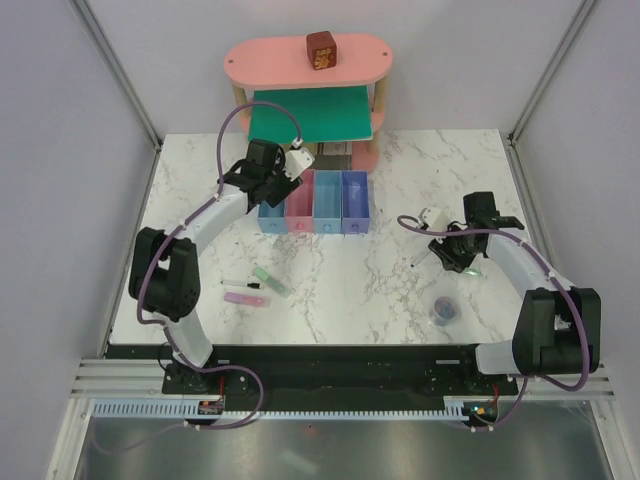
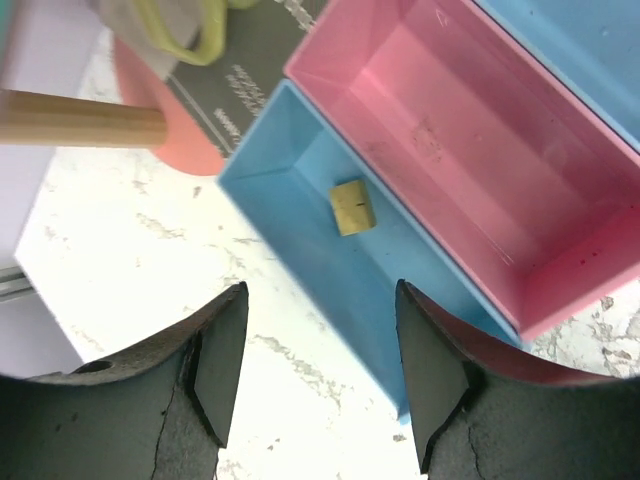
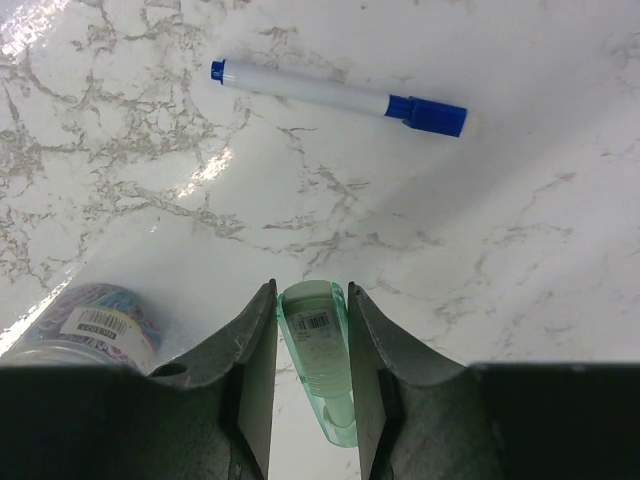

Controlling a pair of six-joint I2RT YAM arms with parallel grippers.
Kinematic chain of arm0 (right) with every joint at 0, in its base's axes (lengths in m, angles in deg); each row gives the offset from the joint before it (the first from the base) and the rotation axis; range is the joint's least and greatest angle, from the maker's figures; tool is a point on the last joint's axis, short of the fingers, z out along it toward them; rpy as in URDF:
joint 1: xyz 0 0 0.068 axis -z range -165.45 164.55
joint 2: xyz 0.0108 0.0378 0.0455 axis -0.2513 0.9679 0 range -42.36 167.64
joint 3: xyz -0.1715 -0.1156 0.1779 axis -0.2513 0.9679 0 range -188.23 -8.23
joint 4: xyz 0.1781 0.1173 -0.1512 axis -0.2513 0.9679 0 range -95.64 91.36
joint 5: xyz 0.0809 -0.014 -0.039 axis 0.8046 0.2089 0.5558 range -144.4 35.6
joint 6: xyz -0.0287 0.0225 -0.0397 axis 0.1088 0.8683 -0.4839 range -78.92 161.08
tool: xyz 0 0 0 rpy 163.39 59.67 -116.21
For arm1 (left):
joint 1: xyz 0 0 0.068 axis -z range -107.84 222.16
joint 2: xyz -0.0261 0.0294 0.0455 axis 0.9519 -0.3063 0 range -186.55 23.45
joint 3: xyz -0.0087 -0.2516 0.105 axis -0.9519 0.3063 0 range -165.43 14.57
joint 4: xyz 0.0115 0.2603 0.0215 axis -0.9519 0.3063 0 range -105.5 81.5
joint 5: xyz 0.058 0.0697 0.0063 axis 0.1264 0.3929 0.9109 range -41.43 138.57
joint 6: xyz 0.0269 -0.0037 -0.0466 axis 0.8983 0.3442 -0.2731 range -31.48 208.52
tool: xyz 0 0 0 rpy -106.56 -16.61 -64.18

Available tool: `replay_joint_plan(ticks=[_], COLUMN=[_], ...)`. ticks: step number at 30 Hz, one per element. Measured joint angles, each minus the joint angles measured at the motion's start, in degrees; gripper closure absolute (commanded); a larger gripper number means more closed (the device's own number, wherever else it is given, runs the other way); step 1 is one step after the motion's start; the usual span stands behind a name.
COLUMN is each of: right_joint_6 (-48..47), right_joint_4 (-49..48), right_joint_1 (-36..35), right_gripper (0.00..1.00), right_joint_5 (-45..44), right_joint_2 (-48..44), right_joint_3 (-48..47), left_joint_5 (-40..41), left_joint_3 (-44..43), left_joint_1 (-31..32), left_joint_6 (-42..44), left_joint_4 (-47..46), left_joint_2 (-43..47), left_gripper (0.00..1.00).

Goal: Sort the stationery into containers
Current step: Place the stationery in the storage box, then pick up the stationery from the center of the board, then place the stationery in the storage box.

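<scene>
The four joined bins (image 1: 313, 203) stand at the table's back middle. My left gripper (image 1: 278, 183) hangs open and empty over the near left edge of the light blue bin (image 2: 300, 190); a tiny yellow cube (image 2: 352, 207) lies inside that bin. The pink bin (image 2: 480, 150) beside it looks empty. My right gripper (image 1: 460, 262) is shut on a mint-green marker (image 3: 318, 370), low over the table. A white pen with blue cap (image 3: 335, 97) lies just beyond it, and a clear round tub of small coloured things is at its left. Another mint-green marker (image 1: 272, 278), a thin black pen (image 1: 240, 283) and a pink stick (image 1: 246, 298) lie at the front left.
The pink and green shelf unit (image 1: 310, 90) stands behind the bins with a dark red cube (image 1: 321, 50) on top. Its wooden leg (image 2: 80, 118) and pink foot are close to my left gripper (image 2: 320, 290). A yellow-green loop (image 2: 185, 30) lies on a dark pad under the shelf.
</scene>
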Motion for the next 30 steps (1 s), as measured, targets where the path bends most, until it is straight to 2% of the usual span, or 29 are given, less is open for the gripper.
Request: replay_joint_plan(ticks=[7,14,18,22,30], right_joint_6=[-1.09,3.26,9.42,14.45,16.50], right_joint_4=[3.87,5.29,4.20,2.51,1.25], right_joint_1=[-0.44,-8.26,-15.26,-21.42,-31.65], right_gripper=[0.83,0.83,0.84,0.84,0.84], right_joint_5=[0.02,0.22,1.40,2.19,1.53], right_joint_2=[-0.55,2.23,7.96,16.13,33.81], right_joint_3=[-5.92,-17.00,-26.56,-37.55,-56.41], left_joint_5=[-0.44,-0.96,-1.73,-2.05,-4.39], left_joint_3=[4.72,20.00,28.41,32.94,39.58], left_joint_1=[0.00,0.00,0.02,0.02,0.02], left_joint_6=[-0.13,1.51,3.08,4.20,6.51], left_joint_4=[-0.02,-0.24,0.92,1.77,1.60], left_joint_2=[11.06,23.74,27.76,30.27,40.11], left_gripper=[0.33,0.33,0.33,0.33,0.33])
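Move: The right hand, already holding the green tube just above the table, has the storage box's dark-blue compartment about 26 cm left, 16 cm ahead and 3 cm lower. The blue-capped marker lies 9 cm left and 3 cm ahead, the clear jar 4 cm left and 11 cm back. From the empty left hand, some 12 cm above the table, the black marker lies 21 cm back and 9 cm left, the green case 20 cm back and 2 cm left, the pink case 24 cm back and 8 cm left. The right hand keeps its pinch on the green tube and swings it about 28 cm left and 14 cm forward while rising some 12 cm, to above the dark-blue compartment, its wrist tilting and turning counter-clockwise. Fingers still open, the left hand lifts, then clears the box back and a little left, sinking over the table towards the black marker, about 17 cm back in all. ##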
